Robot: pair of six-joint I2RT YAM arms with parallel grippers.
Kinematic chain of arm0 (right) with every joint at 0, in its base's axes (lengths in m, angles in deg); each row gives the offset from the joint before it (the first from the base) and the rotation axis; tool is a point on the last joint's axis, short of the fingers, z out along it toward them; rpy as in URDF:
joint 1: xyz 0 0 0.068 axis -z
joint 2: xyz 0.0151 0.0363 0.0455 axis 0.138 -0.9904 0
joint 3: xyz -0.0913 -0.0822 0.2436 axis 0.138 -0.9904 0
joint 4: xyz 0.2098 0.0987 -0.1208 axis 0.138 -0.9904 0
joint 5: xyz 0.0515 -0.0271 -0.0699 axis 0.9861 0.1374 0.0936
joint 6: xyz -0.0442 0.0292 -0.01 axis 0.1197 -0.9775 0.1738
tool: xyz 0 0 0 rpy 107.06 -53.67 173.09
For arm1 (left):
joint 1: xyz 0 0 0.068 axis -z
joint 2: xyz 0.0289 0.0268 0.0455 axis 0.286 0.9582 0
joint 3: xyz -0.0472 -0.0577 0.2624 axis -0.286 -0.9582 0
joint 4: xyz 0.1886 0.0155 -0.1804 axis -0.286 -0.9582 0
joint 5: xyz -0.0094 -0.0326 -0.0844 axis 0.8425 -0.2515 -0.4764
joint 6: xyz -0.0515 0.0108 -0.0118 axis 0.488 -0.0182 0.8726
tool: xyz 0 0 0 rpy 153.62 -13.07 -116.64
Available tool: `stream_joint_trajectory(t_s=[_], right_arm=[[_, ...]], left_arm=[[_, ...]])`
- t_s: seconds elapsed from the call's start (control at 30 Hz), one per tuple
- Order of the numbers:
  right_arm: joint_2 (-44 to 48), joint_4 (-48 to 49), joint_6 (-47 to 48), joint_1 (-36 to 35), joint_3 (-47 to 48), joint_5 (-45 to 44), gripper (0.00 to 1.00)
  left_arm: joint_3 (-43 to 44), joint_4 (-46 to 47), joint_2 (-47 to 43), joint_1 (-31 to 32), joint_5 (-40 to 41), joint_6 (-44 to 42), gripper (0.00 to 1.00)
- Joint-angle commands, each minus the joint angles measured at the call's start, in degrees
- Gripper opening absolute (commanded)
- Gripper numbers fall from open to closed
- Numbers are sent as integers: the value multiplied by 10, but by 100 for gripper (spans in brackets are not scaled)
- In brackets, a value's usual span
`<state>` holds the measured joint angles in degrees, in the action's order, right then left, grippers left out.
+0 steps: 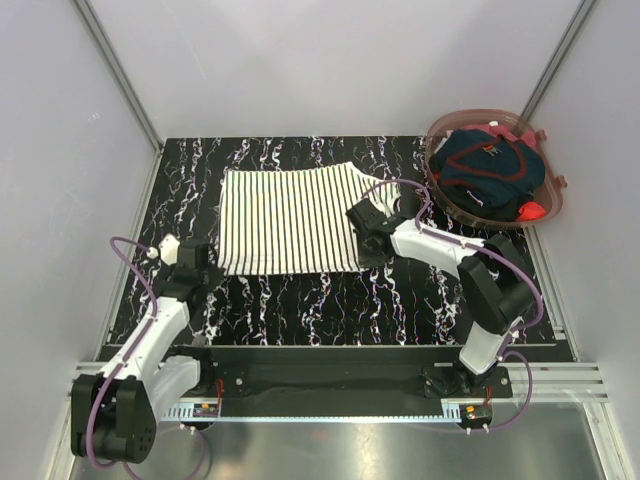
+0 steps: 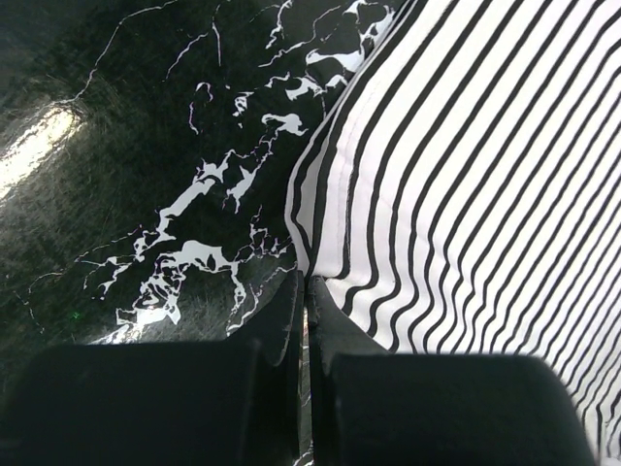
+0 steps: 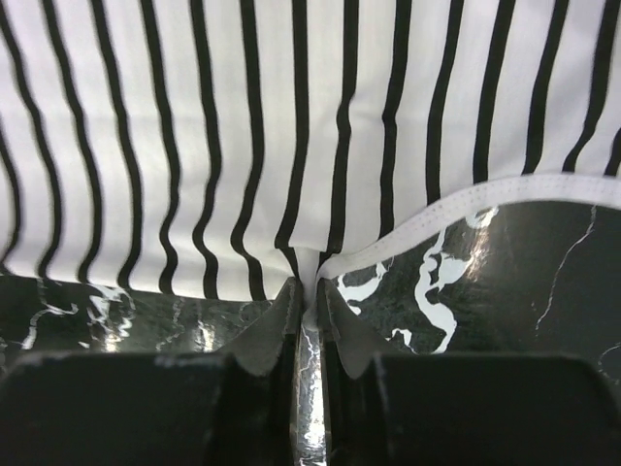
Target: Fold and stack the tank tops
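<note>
The white, navy-striped tank top [image 1: 290,220] lies spread flat on the black marbled table [image 1: 300,300]. My left gripper [image 1: 205,263] is at its near left corner, jaws shut on the cloth's edge [image 2: 320,223]; the left gripper [image 2: 307,283] has its fingertips pressed together there. My right gripper [image 1: 360,222] is at the top's right side, and the right gripper [image 3: 312,289] is shut on a pinch of white cloth beside the white hem band [image 3: 466,206]. The dark navy tank top [image 1: 485,165] with red trim lies crumpled in a basket.
A translucent pinkish basket [image 1: 437,188] stands at the back right corner of the table, partly over its edge. White walls with metal posts enclose the table on three sides. Bare table surface shows in front of the striped top.
</note>
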<state>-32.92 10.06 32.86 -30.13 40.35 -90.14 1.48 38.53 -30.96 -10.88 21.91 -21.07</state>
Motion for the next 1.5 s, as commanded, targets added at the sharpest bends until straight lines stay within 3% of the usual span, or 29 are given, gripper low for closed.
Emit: stream_joint_trajectory(t_s=[0.0,0.43,1.47], right_arm=[[-7,-24,23,12,62,-19,0],[-102,-72,61,64,228,-11,4],[-268,-121,77,120,437,-22,6]], left_arm=[[27,4,26,1,12,10,0],[106,4,104,-2,49,31,0],[317,8,359,-19,101,3,0]])
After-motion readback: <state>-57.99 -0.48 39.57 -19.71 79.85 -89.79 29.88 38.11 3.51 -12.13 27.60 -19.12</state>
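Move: Both hands still pinch the striped tank top's near edge, just off the table. Its far edge lies roughly 29 cm ahead of the left hand and 3 cm to its right; it is some 30 cm ahead of the right hand and 5 cm to its left. The clothes basket stands about 36 cm to the right hand's right and 29 cm ahead. Both closed hands carry the near edge forward over the tank top, right about 15 cm, left about 12. ##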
